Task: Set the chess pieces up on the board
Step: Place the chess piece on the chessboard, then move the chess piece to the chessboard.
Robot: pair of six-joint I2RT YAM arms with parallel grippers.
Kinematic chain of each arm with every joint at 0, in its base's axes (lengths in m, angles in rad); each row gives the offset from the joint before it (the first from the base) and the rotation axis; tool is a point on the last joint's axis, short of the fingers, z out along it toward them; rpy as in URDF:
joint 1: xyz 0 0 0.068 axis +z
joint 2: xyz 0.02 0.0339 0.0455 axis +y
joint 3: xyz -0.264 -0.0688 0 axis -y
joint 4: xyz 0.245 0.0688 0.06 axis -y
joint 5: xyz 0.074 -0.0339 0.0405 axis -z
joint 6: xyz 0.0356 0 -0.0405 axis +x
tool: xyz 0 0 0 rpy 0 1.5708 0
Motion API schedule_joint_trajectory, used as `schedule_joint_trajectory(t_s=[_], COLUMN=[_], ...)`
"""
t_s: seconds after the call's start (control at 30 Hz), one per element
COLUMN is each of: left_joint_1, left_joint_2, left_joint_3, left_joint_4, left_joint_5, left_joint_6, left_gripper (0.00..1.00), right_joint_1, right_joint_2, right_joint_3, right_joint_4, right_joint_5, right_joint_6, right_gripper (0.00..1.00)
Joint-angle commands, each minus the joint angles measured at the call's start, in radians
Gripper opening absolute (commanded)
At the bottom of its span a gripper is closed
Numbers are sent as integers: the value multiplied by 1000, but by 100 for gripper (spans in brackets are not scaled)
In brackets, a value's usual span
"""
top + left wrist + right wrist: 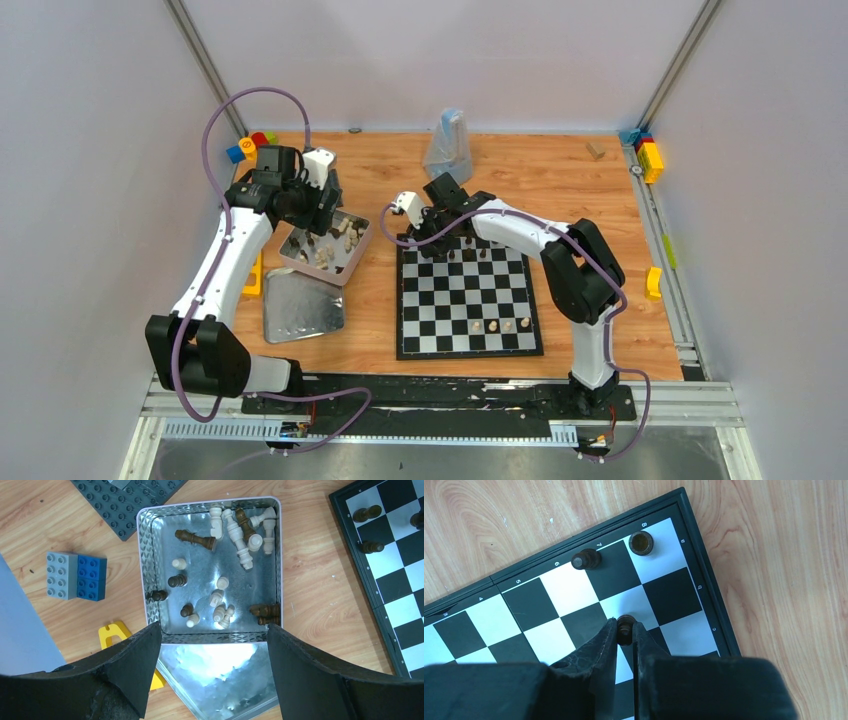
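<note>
The board (470,300) lies right of centre, with dark chess pieces (470,253) along its far row and a few cream ones (500,325) near its front. My right gripper (625,627) is shut on a dark piece (625,622) over a white square near the board's far left corner. Two more dark pieces (586,559) (641,543) stand on the edge squares beyond it. My left gripper (214,627) hangs open and empty above the near rim of the silver tin (150,555). Several dark (196,539) and cream pieces (239,540) lie loose in the tin.
The tin's lid (303,305) lies in front of the tin. A grey studded plate (125,500), blue and grey bricks (76,576) and a yellow part (115,635) sit left of it. A clear bag (447,145) stands at the back; coloured bricks (650,155) line the right rail.
</note>
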State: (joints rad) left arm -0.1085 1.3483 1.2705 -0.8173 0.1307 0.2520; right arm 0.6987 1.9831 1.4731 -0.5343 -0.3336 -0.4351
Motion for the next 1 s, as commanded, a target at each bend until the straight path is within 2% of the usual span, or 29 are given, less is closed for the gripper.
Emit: schedule_joint_trajectory(t_s=[0.0, 0.27, 0.33, 0.47, 0.63, 0.77, 0.97], left_joint_1=[6, 6, 5, 5, 6, 5, 4], left_joint_2=[-28, -30, -29, -30, -31, -31, -36], left_joint_3=[-3, -6, -6, -7, -7, -6, -6], left_joint_4=[32, 33, 33, 33, 33, 32, 35], left_joint_5=[20, 19, 19, 17, 15, 10, 3], left_joint_6=[1, 1, 1, 3, 3, 3, -4], left_gripper=[85, 85, 85, 85, 85, 85, 85], right_joint_1=[2, 4, 4, 4, 6, 19, 50], right_joint_2=[17, 43, 44, 27, -13, -33, -16], right_joint_3=[24, 42, 47, 50, 63, 86, 109], right_joint_4=[10, 11, 11, 11, 11, 7, -3], right_joint_5=[-21, -11, -9, -14, -30, -35, -39], right_joint_6=[16, 25, 27, 31, 42, 42, 38], right_gripper=[4, 9, 14, 37, 57, 61, 59])
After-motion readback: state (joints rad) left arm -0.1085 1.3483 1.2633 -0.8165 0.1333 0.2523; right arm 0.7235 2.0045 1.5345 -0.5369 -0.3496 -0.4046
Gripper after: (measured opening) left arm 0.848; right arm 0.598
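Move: The right hand holds a dark chess piece just above its square, the second in from the board's far-left corner both ways; the square's surface is about 3 cm straight below. One dark piece stands some 3 cm left and 1 cm back, a corner piece 4 cm left and 2 cm ahead, another 6 cm right, level with the hand. From the left hand that square lies roughly 19 cm right, 3 cm back and 16 cm below. The right hand lowers the piece about 1 cm onto its square, opens, then rises 2 cm while drifting left. ##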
